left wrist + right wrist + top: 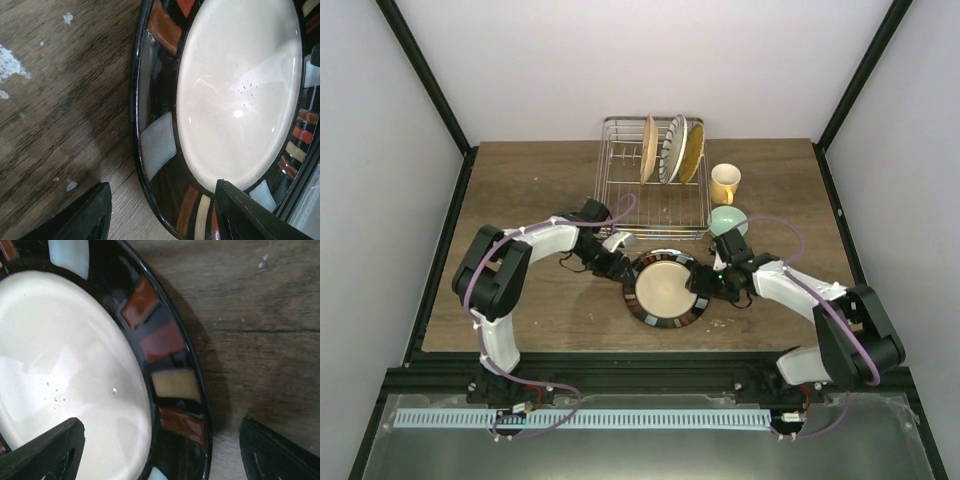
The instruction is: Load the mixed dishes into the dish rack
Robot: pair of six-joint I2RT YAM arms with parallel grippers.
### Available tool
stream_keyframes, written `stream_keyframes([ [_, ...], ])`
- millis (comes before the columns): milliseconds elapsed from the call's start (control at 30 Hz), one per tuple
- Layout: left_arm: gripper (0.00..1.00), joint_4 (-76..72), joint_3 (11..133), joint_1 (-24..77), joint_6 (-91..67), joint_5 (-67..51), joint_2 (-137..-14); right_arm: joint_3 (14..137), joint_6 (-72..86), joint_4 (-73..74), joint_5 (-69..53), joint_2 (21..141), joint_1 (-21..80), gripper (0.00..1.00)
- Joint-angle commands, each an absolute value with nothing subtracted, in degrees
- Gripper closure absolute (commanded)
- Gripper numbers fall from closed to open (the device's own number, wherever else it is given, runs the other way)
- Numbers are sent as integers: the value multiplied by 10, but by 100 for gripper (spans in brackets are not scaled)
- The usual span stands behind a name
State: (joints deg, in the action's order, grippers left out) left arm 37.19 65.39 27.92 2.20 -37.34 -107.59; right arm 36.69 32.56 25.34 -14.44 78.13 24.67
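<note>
A dark-rimmed plate (667,288) with a beige centre lies flat on the table in front of the dish rack (630,195). My left gripper (623,268) is open astride the plate's left rim (150,200), one finger over the plate and one over bare wood. Open as well, my right gripper (703,283) straddles the right rim (200,405) the same way. Neither pair of fingers visibly presses the rim. Three plates (672,148) stand upright in the rack's back right. A yellow mug (725,183) and a mint-green bowl (728,217) sit on the table right of the rack.
The wooden table (520,190) has black frame rails along its left and right sides. The bowl sits just behind my right wrist. The rack's left half holds nothing.
</note>
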Motion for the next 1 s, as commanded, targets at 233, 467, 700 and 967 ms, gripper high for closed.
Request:
stream_keyframes([
  [233,45,356,664,319,6,-358,-1108,359,257,186,-170,817,240,54],
  [467,54,366,687,372,11,-376,-1136,360,213,217,-207,799,241,85],
  [700,78,351,669,385,-1,-407,-1128,351,193,228,-236,774,241,89],
  [967,100,345,651,386,-18,-425,-1085,360,168,220,-271,797,241,89],
])
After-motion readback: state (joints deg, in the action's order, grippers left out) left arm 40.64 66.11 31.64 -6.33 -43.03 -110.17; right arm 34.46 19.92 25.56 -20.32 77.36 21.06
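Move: The black-rimmed plate lies between the two open hands: its middle is about 8 cm to the left hand's right, 3 cm back and some 2 cm lower; from the right hand it is roughly 7 cm left, 2 cm back and also 2 cm down. From the right hand, the green bowl is about 13 cm ahead and 6 cm right, the yellow mug 21 cm ahead and 6 cm right, and the dish rack's middle 22 cm ahead and 10 cm left. Both hands close on opposite rims of the black-rimmed plate and pinch it, the right first, after edging about 1.5 cm forward, and the left after slipping some 2 cm right and 1 cm down onto its side. Both draw back with it, the left ending about 3.5 cm back with its wrist tilting over 10 degrees, the right backing 2.5 cm from its farthest point while turning about 10 degrees counter-clockwise. ##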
